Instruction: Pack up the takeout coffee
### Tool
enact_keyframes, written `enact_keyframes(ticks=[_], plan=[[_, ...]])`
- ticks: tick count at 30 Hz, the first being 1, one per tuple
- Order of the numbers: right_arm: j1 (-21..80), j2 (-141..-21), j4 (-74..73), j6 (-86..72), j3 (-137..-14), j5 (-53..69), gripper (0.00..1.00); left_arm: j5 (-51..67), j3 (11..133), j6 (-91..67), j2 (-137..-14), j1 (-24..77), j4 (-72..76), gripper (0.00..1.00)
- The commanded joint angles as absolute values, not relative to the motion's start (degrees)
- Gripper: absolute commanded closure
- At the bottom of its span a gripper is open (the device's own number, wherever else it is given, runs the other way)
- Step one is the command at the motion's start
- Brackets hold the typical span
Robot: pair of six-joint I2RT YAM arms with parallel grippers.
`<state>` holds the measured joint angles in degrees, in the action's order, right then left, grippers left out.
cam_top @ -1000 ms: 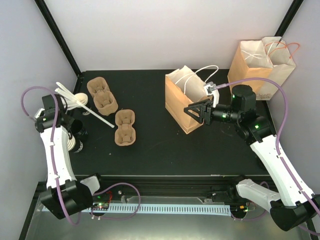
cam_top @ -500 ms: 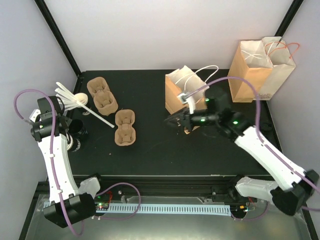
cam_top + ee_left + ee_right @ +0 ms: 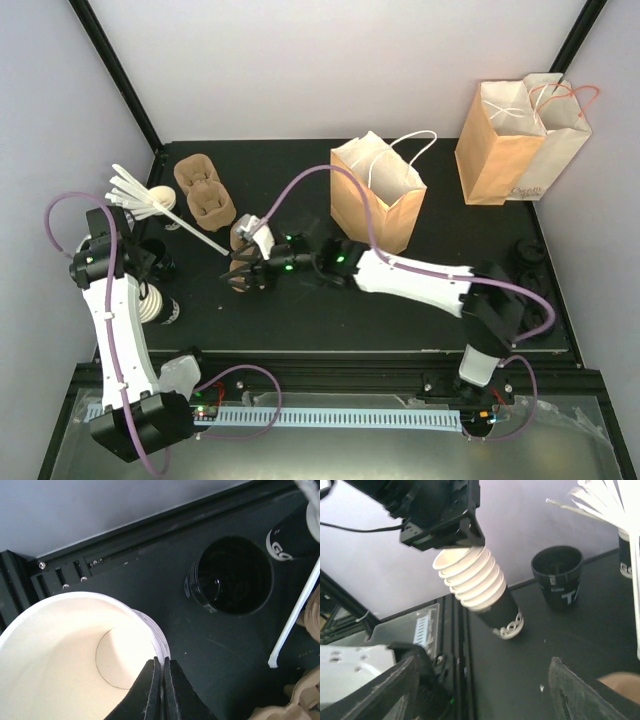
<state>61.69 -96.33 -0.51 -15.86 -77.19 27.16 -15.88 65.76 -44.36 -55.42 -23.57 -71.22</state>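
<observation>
No lidded takeout coffee shows in any view. A stack of lidless cream cups (image 3: 470,580) leans on the table at the left, its bottom cup black-sleeved. My left gripper (image 3: 161,661) is shut on the rim of the top cream cup (image 3: 60,645), one finger inside and one outside. My right gripper (image 3: 243,268) reaches far across to the left, high over the nearer cardboard cup carrier (image 3: 243,234). It stands open with nothing between its fingers (image 3: 395,690) and looks toward the stack.
An empty black cup (image 3: 231,575) stands beside the stack, with a cup of white straws (image 3: 135,190) behind it. A second carrier (image 3: 205,190) lies further back. An open paper bag (image 3: 378,195) stands mid-table, and more bags (image 3: 520,140) at the back right.
My right arm has swung from the open bag across to the left, over the nearer carrier, and its jaws have spread wider. The left gripper stays shut on the cup rim.
</observation>
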Motion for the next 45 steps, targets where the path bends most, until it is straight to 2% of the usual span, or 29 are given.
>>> enact_keyframes(ticks=[1,8,15,23,32,38,45], plan=[[63.72,-104.55,18.90,-9.19,-79.26,24.35,0.24,-12.67,64.20,-42.29,-53.74,-23.96,-72.38,0.98],[67.22,-117.90,31.96,-1.45,-84.79,25.76,0.08,-9.52,63.02,-42.26,-53.70,-23.87,-72.86,0.98],[68.92,-126.03,30.47,0.53,-93.95,22.43,0.06,-4.22,61.42,-42.29,-53.25,-23.17,-72.63,0.98],[69.00,-122.03,35.92,4.46,-84.81,18.17,0.02,-2.31,61.97,-42.99,-54.62,-17.30,-71.78,0.98],[66.01,-113.56,43.94,1.94,-69.19,17.75,0.01,-6.43,65.80,-47.12,-58.95,-0.87,-71.10,0.98],[65.67,-114.71,44.92,-1.24,-70.29,21.65,0.00,-7.03,67.17,-46.02,-59.57,1.02,-70.84,0.98],[65.74,-120.33,45.16,-4.08,-77.24,21.10,0.00,-6.93,70.12,-44.62,-61.52,3.32,-73.16,0.98]])
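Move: The stack of white cups hangs from the left fingers by its rim, its middle about 3 cm back, 2 cm right and 8 cm below that hand. From the empty right hand the stack is some 20 cm left, 3 cm back and 13 cm lower. The black cup stands about 12 cm ahead of the stack and 3 cm farther left; the near cup carrier lies 10 cm ahead and 2 cm left of the right hand, 21 cm below. Bring the left gripper about 12 cm right and 5 cm forward, a little lower, turning some 30 degrees clockwise, still pinching the rim of the cup stack. Meanwhile, open the right gripper fully and reach left and down towards the stack, then back off right as the stack comes over and edge left again; level the fingers and roll the wrist until they face the stack. ##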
